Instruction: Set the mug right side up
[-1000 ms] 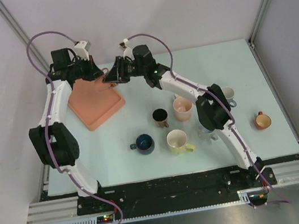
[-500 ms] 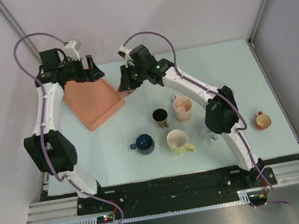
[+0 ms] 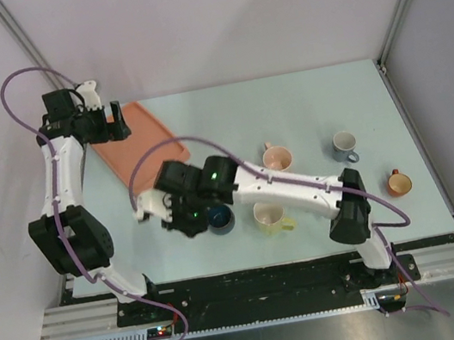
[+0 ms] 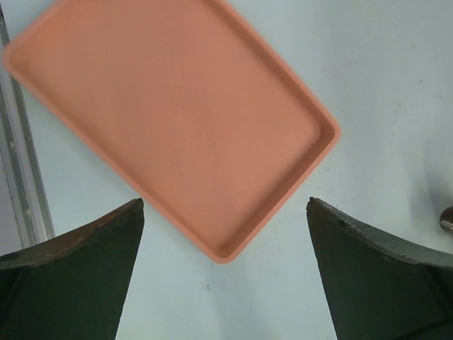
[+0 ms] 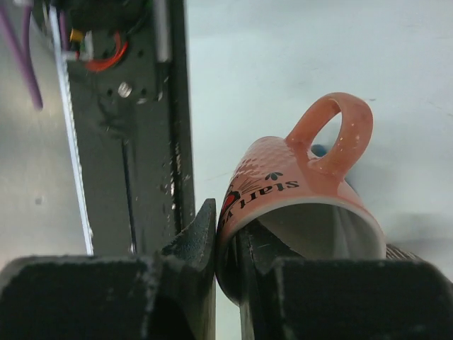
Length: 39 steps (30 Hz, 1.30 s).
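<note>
My right gripper [image 5: 226,228] is shut on the rim of a salmon mug [image 5: 290,188] with dark lettering, one finger inside and one outside. The mug's mouth faces the wrist camera and its handle points up in that view. In the top view the right gripper [image 3: 183,219] is at the front left of the table, beside a blue mug [image 3: 219,218], and the held mug is hidden under it. My left gripper [image 3: 115,123] is open and empty at the back left, above a salmon tray [image 3: 132,147]; the tray's near corner [image 4: 226,251] lies between its fingers.
A pink mug [image 3: 276,158], a yellow mug [image 3: 268,214], a grey mug [image 3: 344,145] and an orange mug [image 3: 398,184] stand upright on the pale table. The black front rail [image 5: 152,127] is close to the right gripper.
The right arm has swung from the tray at the back to the front left, now gripping the salmon mug. The left gripper has pulled back to the left and the tray lies flat.
</note>
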Tool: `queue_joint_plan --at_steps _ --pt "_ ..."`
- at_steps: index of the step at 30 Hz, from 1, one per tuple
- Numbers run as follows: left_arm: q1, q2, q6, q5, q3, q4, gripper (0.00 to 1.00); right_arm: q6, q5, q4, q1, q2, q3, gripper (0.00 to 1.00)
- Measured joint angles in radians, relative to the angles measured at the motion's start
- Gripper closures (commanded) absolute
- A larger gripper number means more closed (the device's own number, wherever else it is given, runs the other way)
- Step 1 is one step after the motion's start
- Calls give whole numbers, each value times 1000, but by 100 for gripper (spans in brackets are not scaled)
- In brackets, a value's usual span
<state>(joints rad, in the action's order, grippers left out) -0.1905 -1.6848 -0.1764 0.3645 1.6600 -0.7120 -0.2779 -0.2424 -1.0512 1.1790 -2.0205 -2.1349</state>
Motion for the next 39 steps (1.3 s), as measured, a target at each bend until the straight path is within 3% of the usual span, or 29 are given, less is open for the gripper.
queue_joint_plan --at_steps 3,10,16,20,23,26,28,33,39 --pt "-1 0 -18 -27 -25 -13 0 -89 0 -53 77 -27 11 100" --pt "-15 0 -44 -89 -29 -19 0 -262 29 -16 121 -157 7 100" --pt "-45 0 -60 -120 -36 -16 0 -303 28 -34 135 -356 -133 100" --pt "-53 0 -61 -127 -58 -17 0 -305 32 -46 140 -400 -153 98" --pt "-53 0 -63 -126 -61 -19 0 -307 38 -52 140 -402 -154 83" --pt "-53 0 -66 -126 -61 -18 0 -302 48 -58 143 -402 -156 52" --pt "-53 0 -68 -126 -61 -18 0 -295 72 -64 145 -402 -157 40" --pt "-53 0 -69 -126 -61 -17 0 -288 137 -60 150 -399 -178 21" --pt "-53 0 -72 -126 -61 -17 0 -281 163 -24 153 -327 -178 18"
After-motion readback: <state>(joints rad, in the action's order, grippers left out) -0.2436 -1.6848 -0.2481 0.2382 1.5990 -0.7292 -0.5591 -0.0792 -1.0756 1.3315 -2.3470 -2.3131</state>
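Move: The mug is already pinched by its wall in the right hand, tilted; its landing spot, bare table near the robot's edge, is about 17 cm below that hand, 5 cm left and 1 cm back. The blue mug stands 4 cm ahead and 4 cm right of the hand, the yellow mug 3 cm ahead and 17 cm right, the brown mug 14 cm ahead and 12 cm right, all similarly low. From the left hand, the spot is some 31 cm back, 15 cm right and 19 cm below. The mug is lowered about 15 cm in the right hand, also going back and left, while the wrist turns roughly 25 degrees, mostly counter-clockwise and with the fingers steeper, to stand it beside the blue mug. The fingers then open wide, let go of its wall and rise 4 to 5 cm. The open, empty left hand drifts left and down by the tray. ##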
